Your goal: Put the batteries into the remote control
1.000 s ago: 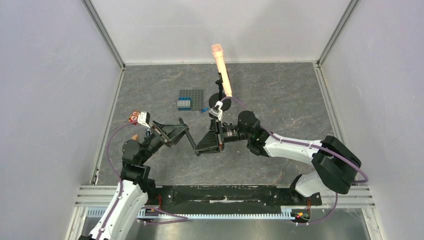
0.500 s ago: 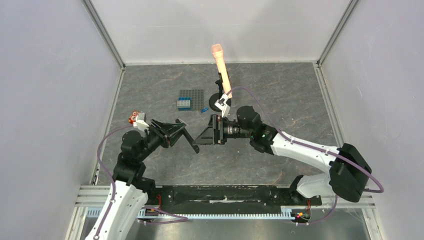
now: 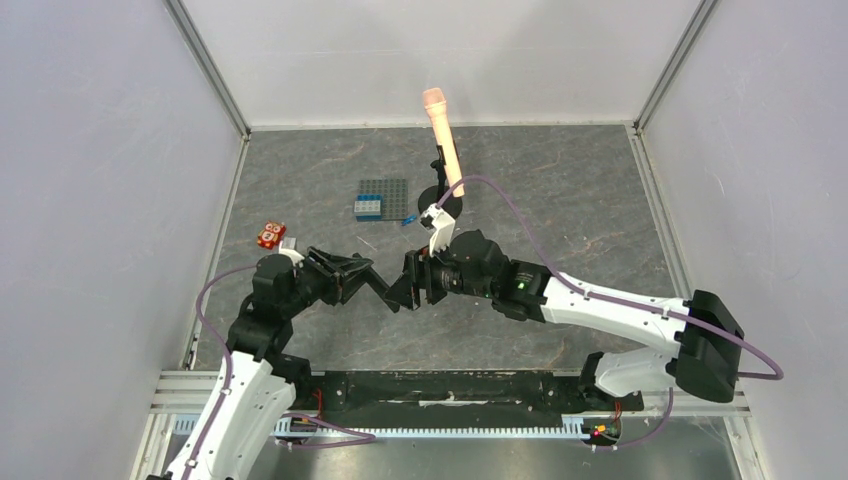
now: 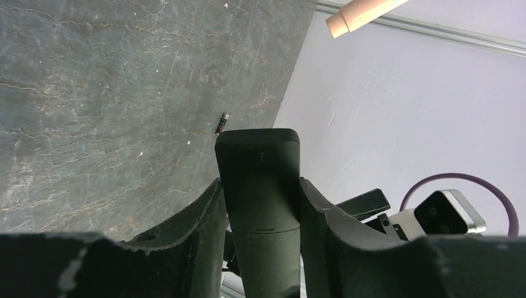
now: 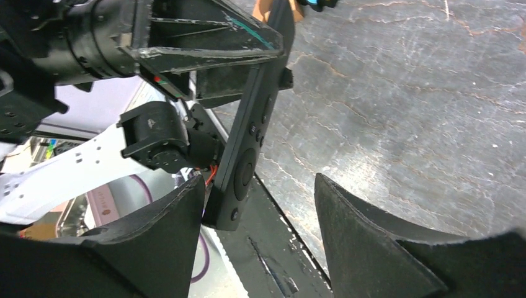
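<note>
The remote control (image 4: 260,161) is a slim black bar, and my left gripper (image 4: 260,186) is shut on it, holding it above the table. In the top view the remote control (image 3: 381,288) sticks out to the right of my left gripper (image 3: 356,275) toward my right gripper (image 3: 408,285). The right wrist view shows the remote control's (image 5: 247,149) buttoned face. Its free end sits between the jaws of my open right gripper (image 5: 259,181), close to the left finger (image 5: 177,230). One tiny dark battery (image 4: 221,123) lies on the table.
A peach microphone (image 3: 443,135) on a black stand (image 3: 441,200) stands at the back. Left of it a grey baseplate (image 3: 390,192) carries a blue brick (image 3: 368,207). A small red-orange piece (image 3: 270,235) lies at the left. Pale walls enclose the table.
My right gripper has opened off the remote's end and turned. My left gripper has swung lower, still holding the remote.
</note>
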`<state>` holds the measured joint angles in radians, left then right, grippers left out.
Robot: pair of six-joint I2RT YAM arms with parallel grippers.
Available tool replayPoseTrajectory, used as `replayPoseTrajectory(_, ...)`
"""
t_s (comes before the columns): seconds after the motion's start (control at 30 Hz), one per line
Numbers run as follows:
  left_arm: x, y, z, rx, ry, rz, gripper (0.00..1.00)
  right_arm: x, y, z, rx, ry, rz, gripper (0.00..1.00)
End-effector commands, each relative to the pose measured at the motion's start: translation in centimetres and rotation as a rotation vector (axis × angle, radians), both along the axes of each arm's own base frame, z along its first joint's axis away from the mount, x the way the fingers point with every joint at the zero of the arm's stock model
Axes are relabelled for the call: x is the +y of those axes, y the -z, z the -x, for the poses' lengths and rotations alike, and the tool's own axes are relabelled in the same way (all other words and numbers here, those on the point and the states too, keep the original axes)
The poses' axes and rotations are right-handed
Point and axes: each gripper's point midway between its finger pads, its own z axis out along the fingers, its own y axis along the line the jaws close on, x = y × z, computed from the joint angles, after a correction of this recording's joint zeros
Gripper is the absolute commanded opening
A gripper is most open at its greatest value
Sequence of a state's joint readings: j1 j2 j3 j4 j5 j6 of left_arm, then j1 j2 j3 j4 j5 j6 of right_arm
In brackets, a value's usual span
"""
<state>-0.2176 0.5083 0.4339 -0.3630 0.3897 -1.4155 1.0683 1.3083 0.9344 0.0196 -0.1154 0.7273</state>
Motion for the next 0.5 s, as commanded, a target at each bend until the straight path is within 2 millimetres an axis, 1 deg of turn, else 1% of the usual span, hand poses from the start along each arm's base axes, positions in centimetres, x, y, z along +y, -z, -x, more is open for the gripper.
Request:
replayPoseTrajectory(0.0, 0.2, -0.2, -0.2, 0.033, -0.044, 0.043, 0.02, 0.3, -0.2, -1.0, -0.037, 0.054, 0.067, 0.64)
replayPoseTrajectory(0.2, 0.5, 0.4, -0.1, 0.053, -0.065, 0.034, 0.02, 1.3, 1.1, 0.2, 0.004, 0.042, 0.088, 0.51)
replayPoseTrajectory(0.3, 0.5, 0.6, -0.1, 0.059, -0.067, 0.032, 0.02, 1.6, 1.5, 0.3, 0.011, 0.059, 0.096, 0.41)
replayPoseTrajectory(0.37, 0.5, 0.7, -0.1, 0.060, -0.064, 0.030, 0.02, 1.7, 1.6, 0.3, 0.018, 0.066, 0.096, 0.31)
replayPoseTrajectory(0.4, 0.5, 0.7, -0.1, 0.060, -0.062, 0.029, 0.02, 1.7, 1.6, 0.3, 0.021, 0.069, 0.094, 0.23)
replayPoseTrajectory(0.43, 0.5, 0.6, -0.1, 0.056, -0.058, 0.027, 0.02, 1.7, 1.7, 0.3, 0.024, 0.070, 0.095, 0.08)
replayPoseTrajectory(0.47, 0.3, 0.3, -0.2, 0.033, -0.044, 0.028, 0.06, 1.8, 1.6, 0.3, 0.028, 0.070, 0.096, 0.00)
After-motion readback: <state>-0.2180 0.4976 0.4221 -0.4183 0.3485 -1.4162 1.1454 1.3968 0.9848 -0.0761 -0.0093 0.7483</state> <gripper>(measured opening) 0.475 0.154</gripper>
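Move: Between the hands, in the air, the remote control is already held by the left hand near its forward end, its middle about 4 cm back and 3 cm right of that hand and 1 cm lower. From the open right hand its middle lies about 6 cm left, 2 cm ahead and 2 cm below. On the table some 18 cm below the right hand, the microphone stand is about 20 cm ahead and 9 cm right; the battery is roughly 28 cm right and 2 cm back. Closing on the near end of the remote, the right hand sinks about 3.5 cm while easing roughly 1 cm left and 1 cm back, rolling slightly; its fingers go from wide open to nearly shut, and their pads pinch the remote. The left hand keeps its grip and lowers about 1.5 cm. ##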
